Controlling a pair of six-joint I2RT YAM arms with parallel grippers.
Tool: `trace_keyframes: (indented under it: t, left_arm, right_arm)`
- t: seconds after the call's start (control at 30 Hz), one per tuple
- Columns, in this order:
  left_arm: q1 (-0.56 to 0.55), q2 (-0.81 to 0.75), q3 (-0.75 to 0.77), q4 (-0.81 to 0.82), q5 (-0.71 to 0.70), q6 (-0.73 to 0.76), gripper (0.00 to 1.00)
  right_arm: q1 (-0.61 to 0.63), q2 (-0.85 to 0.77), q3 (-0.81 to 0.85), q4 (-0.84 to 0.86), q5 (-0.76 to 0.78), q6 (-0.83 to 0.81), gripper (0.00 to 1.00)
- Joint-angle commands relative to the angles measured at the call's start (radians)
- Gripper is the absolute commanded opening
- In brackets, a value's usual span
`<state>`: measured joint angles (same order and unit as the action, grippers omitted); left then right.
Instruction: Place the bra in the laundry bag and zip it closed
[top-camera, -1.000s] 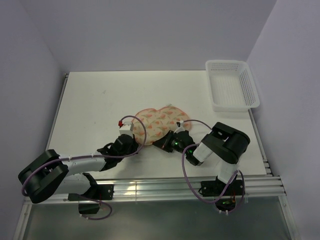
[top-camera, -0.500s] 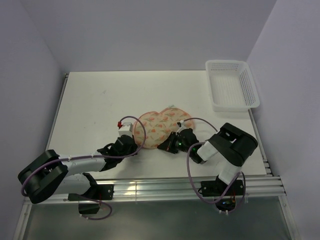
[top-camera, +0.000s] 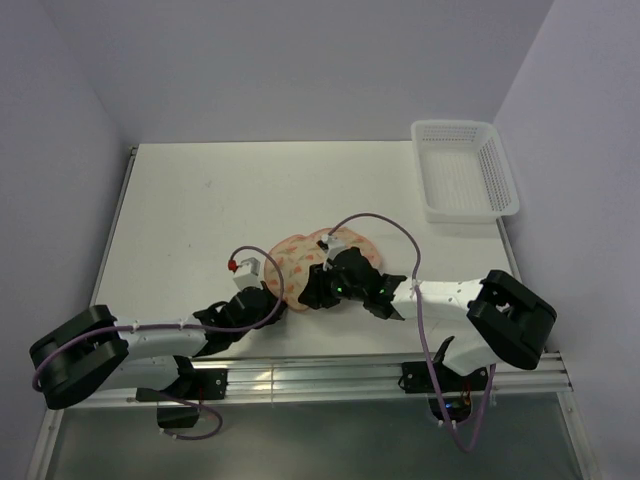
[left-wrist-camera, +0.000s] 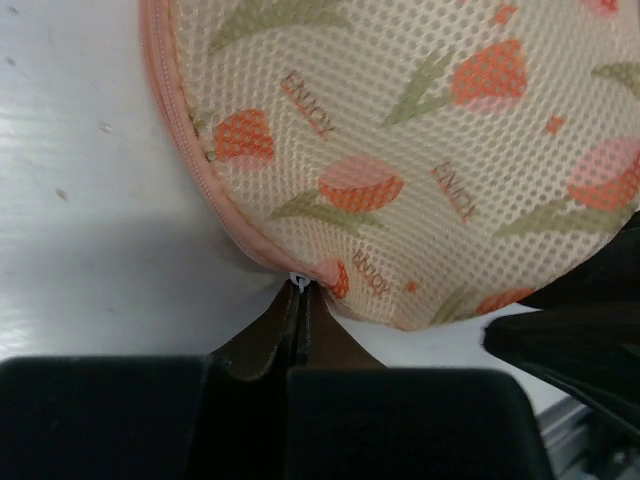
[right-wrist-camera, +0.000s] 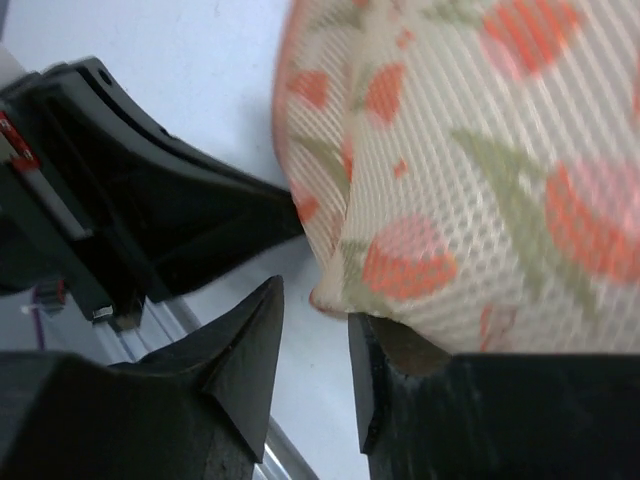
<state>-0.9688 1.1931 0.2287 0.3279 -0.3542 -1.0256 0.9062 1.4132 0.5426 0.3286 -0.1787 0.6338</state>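
Observation:
The laundry bag (top-camera: 298, 256) lies shut near the middle of the table, cream-pink mesh with red-orange and green tulips (left-wrist-camera: 420, 150) (right-wrist-camera: 480, 150). My left gripper (top-camera: 276, 299) (left-wrist-camera: 300, 288) is at the bag's near left rim, shut on the small white zip pull (left-wrist-camera: 299, 280). From the right, my right gripper (top-camera: 314, 293) (right-wrist-camera: 313, 300) reaches the bag's near edge. It is open, with the bag's rim just above the gap and nothing pinched between its fingers. The bra is hidden from every view.
A white perforated basket (top-camera: 465, 170) stands at the back right corner. The left gripper's black body (right-wrist-camera: 150, 200) sits close beside the right fingers. The table's front rail (top-camera: 330, 375) runs just in front of both grippers.
The right arm has stretched left along the bag's near edge and its gripper has opened. The bag has shifted a little left and nearer. The left gripper stays shut on the zip pull.

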Motion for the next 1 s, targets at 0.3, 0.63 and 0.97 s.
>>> trace_keyframes:
  t: [0.3, 0.63, 0.97]
  left_arm:
    - [-0.134, 0.117, 0.055, 0.175, -0.123, -0.224, 0.00]
    - [-0.203, 0.066, 0.006, 0.192, -0.206, -0.228, 0.00]
    - [-0.265, 0.264, 0.106, 0.261, -0.120, -0.200, 0.00]
  right_arm:
    - [0.066, -0.183, -0.200, -0.028, 0.277, 0.216, 0.77]
    - [-0.061, -0.056, -0.305, 0.373, 0.222, 0.345, 0.72]
    - [-0.259, 0.172, 0.033, 0.262, -0.130, 0.106, 0.87]
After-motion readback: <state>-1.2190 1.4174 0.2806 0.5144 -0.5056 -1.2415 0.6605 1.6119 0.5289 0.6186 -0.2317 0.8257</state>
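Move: My left hand has the zip pull pinched at the laundry bag's near-left edge, low over the table; the bag's middle lies about 8 cm ahead of this hand and 8 cm to its right, at much the same height. From my empty, part-open right hand the bag's middle is some 7 cm ahead, 4 cm right and 5 cm below. The pinched zip pull is about 5 cm left of the right hand, 1 cm nearer me and 4 cm lower. I keep my left pinch on the zip pull and draw it about 6 cm right and 3 cm back around the bag's near end, with a small rise and dip. My right hand first backs off some 6 cm right and 4 cm down as its fingers open wide, then sweeps forward about 11 cm along the bag's right side, turning clockwise some 20 degrees, and ends open over that edge. ##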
